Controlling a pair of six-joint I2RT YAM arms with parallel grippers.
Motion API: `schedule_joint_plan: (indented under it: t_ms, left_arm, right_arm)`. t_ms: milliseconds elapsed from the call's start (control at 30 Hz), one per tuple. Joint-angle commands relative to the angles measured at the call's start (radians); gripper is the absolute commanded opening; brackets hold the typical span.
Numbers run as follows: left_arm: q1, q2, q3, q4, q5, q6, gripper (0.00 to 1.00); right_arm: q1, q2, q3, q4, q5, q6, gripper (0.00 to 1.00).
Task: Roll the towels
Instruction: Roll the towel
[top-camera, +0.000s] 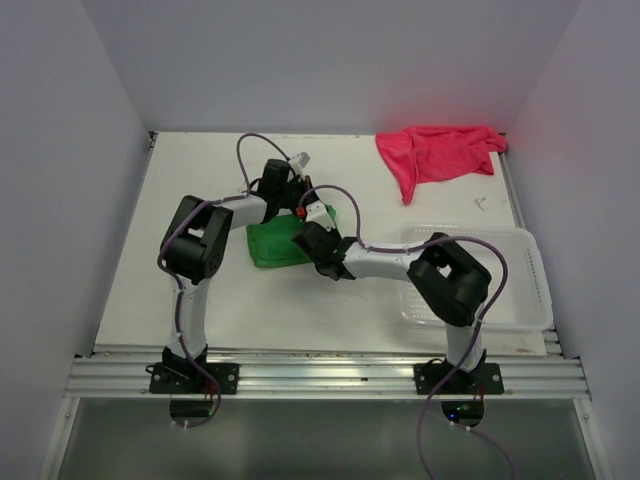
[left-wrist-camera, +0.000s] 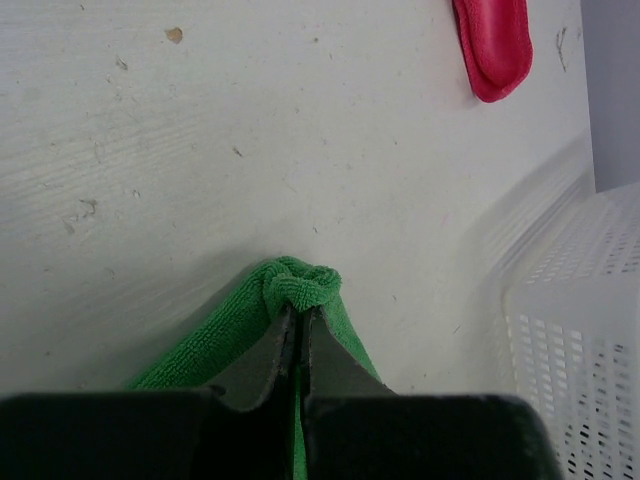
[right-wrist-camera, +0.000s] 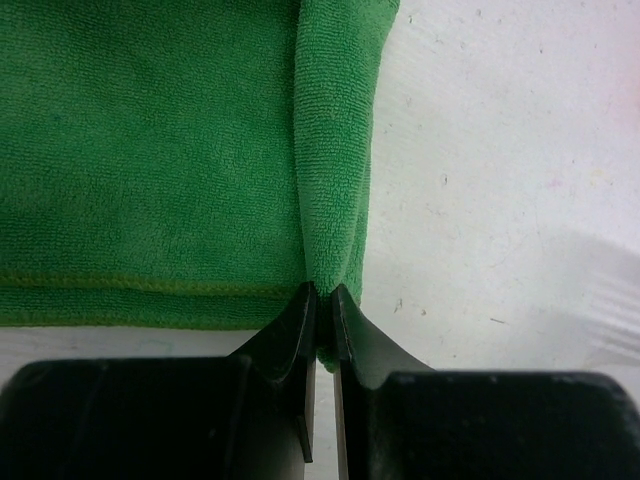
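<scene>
A bright green towel (top-camera: 272, 243) lies folded at the table's middle, partly under both wrists. My left gripper (left-wrist-camera: 298, 312) is shut on its bunched far corner (left-wrist-camera: 300, 285). Along the towel's right edge a fold (right-wrist-camera: 335, 150) stands up, and my right gripper (right-wrist-camera: 322, 297) is shut on the near end of that fold. In the top view the left gripper (top-camera: 300, 205) sits at the towel's far right corner and the right gripper (top-camera: 305, 238) just nearer. The pink-red towel (top-camera: 435, 152) lies crumpled at the far right, also seen as a pink-red towel tip (left-wrist-camera: 492, 45).
A clear plastic mesh basket (top-camera: 520, 262) stands on the right side of the table, partly under the right arm, and shows as a white basket wall (left-wrist-camera: 575, 340) close to the left gripper. White walls enclose the table on three sides.
</scene>
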Motion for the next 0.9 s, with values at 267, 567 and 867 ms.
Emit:
schedule_joint_plan:
  t_ms: [267,567,867]
  left_arm:
    - [0.029,-0.028,-0.004,0.053,-0.075,0.068,0.0]
    - [0.029,-0.022,-0.011,0.048,-0.086,0.104,0.0]
    - [0.025,-0.024,-0.031,0.057,-0.087,0.113,0.0]
  right_arm:
    - [-0.004,0.026,0.04,-0.067,-0.059,0.095,0.12]
    - [-0.035,-0.055,0.017,-0.071,-0.117,0.141,0.23]
    - [-0.111,-0.176,-0.027,-0.042,-0.254,0.225,0.34]
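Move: Both hands still pinch the green towel's folded right-hand edge, the right hand at its near end, the left hand at its far end. The towel's middle is roughly 9 cm left and 4 cm ahead of the right hand, 2 cm lower; from the left hand it is some 9 cm left, 8 cm back and 2 cm lower. The basket's middle lies about 34 cm right and 4 cm back of the right hand. The red towel is about 13 cm ahead and 28 cm right of the left hand. The right fingers let go of the near end of the folded edge: the hand first eases barely a centimetre left and a little down, opens to about a third, then lifts straight up nearly 3 cm off its lowest point, rolling left side up some 15 degrees. The left hand keeps its pinch on the far end, creeping about 1 cm left and down. ##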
